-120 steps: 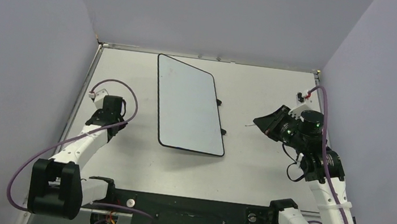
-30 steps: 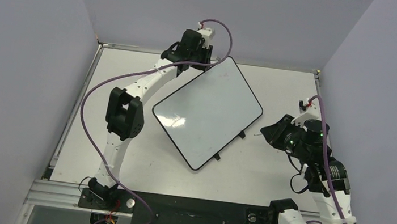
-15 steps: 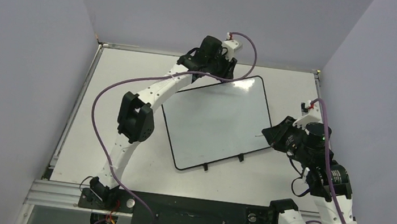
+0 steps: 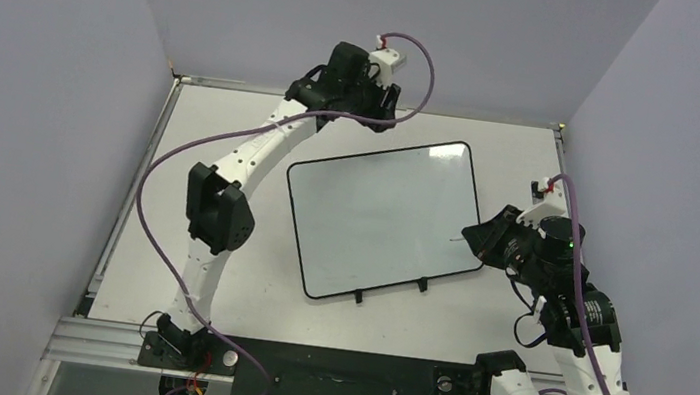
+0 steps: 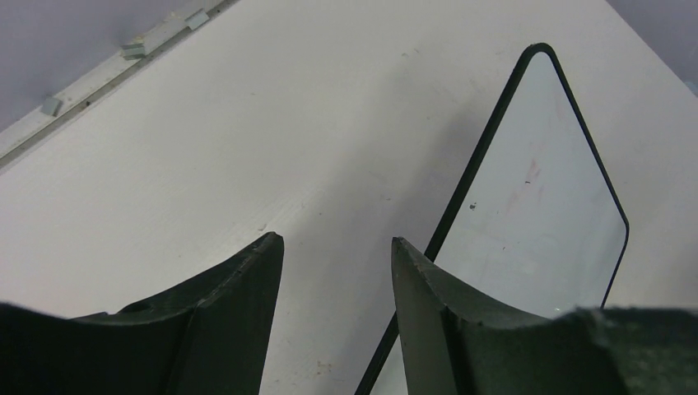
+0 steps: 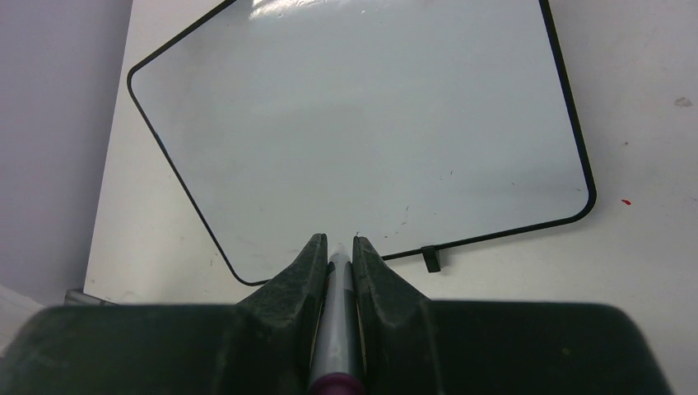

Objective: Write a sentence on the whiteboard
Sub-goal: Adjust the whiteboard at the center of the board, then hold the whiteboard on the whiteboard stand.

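The whiteboard (image 4: pixel 378 221) lies flat on the table right of centre, its two black tabs (image 4: pixel 359 295) toward the near edge. No sentence is in view on its glossy face (image 6: pixel 362 123). My left gripper (image 4: pixel 368 117) hangs open over the table just beyond the board's far edge. In the left wrist view bare table shows between its fingers (image 5: pixel 337 243), with the board's black frame (image 5: pixel 481 164) to the right. My right gripper (image 4: pixel 478 241) is shut on a grey marker (image 6: pixel 336 313) with a magenta end. The marker's tip points over the board's right part.
Lilac walls close off the table on the left, back and right. A metal rail (image 4: pixel 368 101) runs along the far edge. The left arm's elbow (image 4: pixel 216 209) stands left of the board. The arm bases sit on the dark strip (image 4: pixel 345 368) at the near edge.
The left gripper has opened and moved right, to just beyond the board's far edge. The board has turned further clockwise. The right gripper has barely moved.
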Tool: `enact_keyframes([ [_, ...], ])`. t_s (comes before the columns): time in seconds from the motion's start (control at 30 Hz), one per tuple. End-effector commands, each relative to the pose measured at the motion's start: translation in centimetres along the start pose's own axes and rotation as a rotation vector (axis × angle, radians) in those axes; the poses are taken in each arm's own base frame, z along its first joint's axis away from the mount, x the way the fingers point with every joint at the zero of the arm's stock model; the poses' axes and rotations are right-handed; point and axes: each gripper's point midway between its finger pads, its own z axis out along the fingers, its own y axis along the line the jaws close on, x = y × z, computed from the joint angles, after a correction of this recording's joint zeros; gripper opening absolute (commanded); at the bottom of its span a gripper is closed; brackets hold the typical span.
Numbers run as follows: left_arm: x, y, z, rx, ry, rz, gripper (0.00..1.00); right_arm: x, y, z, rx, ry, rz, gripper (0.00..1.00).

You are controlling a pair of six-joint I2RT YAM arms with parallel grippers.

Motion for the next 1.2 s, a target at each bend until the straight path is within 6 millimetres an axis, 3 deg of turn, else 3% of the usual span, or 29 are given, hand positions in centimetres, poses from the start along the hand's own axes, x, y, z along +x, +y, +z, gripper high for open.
enact_keyframes([
  [0.0,-5.0,1.5,-6.2,-0.022,-0.13,-0.046,0.49,-1.2,0.9,-0.2,-0.032,-0.043,-0.011,0.0],
  [0.17,-4.8,3.0,-8.0,-0.042,-0.132,-0.04,0.59,-1.1,1.2,0.2,-0.056,-0.039,-0.016,0.0],
  [0.33,-3.9,2.0,-10.5,0.109,-0.106,-0.046,0.65,-1.6,1.8,0.5,-0.098,-0.071,-0.013,0.0],
  [0.57,-0.7,0.6,-13.2,0.179,-0.006,-0.037,0.68,-1.7,4.1,1.5,-0.284,-0.159,-0.023,0.0],
  [0.6,0.8,0.9,-12.4,0.179,0.01,-0.061,0.68,-1.6,4.6,1.3,-0.315,-0.167,-0.024,0.0],
  [0.63,0.2,0.3,-13.6,0.178,-0.031,-0.04,0.68,-1.7,4.9,1.6,-0.338,-0.186,-0.03,0.0],
  [0.67,1.7,0.7,-12.7,0.173,-0.043,-0.026,0.68,-1.6,5.3,1.6,-0.359,-0.19,-0.03,0.0],
  [0.7,0.2,0.4,-14.0,0.154,-0.125,0.026,0.69,-1.8,5.6,1.8,-0.379,-0.209,-0.032,0.0],
  [0.73,2.0,0.7,-13.7,0.146,-0.105,0.032,0.71,-1.6,6.0,2.0,-0.396,-0.202,-0.027,0.0],
  [0.77,1.5,1.0,-14.5,0.132,-0.133,0.05,0.74,-1.7,6.3,2.1,-0.414,-0.212,-0.03,0.0],
  [0.87,2.6,2.7,-14.8,0.125,-0.117,0.025,0.76,-0.9,7.4,3.0,-0.444,-0.175,-0.036,0.0],
  [1.17,4.5,2.2,-12.2,0.303,-0.001,-0.058,0.76,0.2,8.5,4.0,-0.448,-0.136,-0.051,0.0],
])
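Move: The whiteboard, its far edge raised, has its middle about 12 cm back from the left hand, 1 cm to its right and 15 below. From that hand, its far left corner lies roughly 20 cm left, 8 back and 6 lower; its left clip is some 24 cm back, 2 left and 23 lower. From the right hand, still holding the marker, the board's middle is about 16 cm ahead, 10 left and 18 below. Lift the left gripper up and left, then swing it back and down along the board's far edge towards its far left corner, ending some 12 cm left and 7 cm back after a slight forward turn-back, while opening the fingers wider. Meanwhile carry the marker in the closed right gripper about 8 cm left above the board, swinging the wrist counter-clockwise, rolling its left side up and tipping the fingers up. ##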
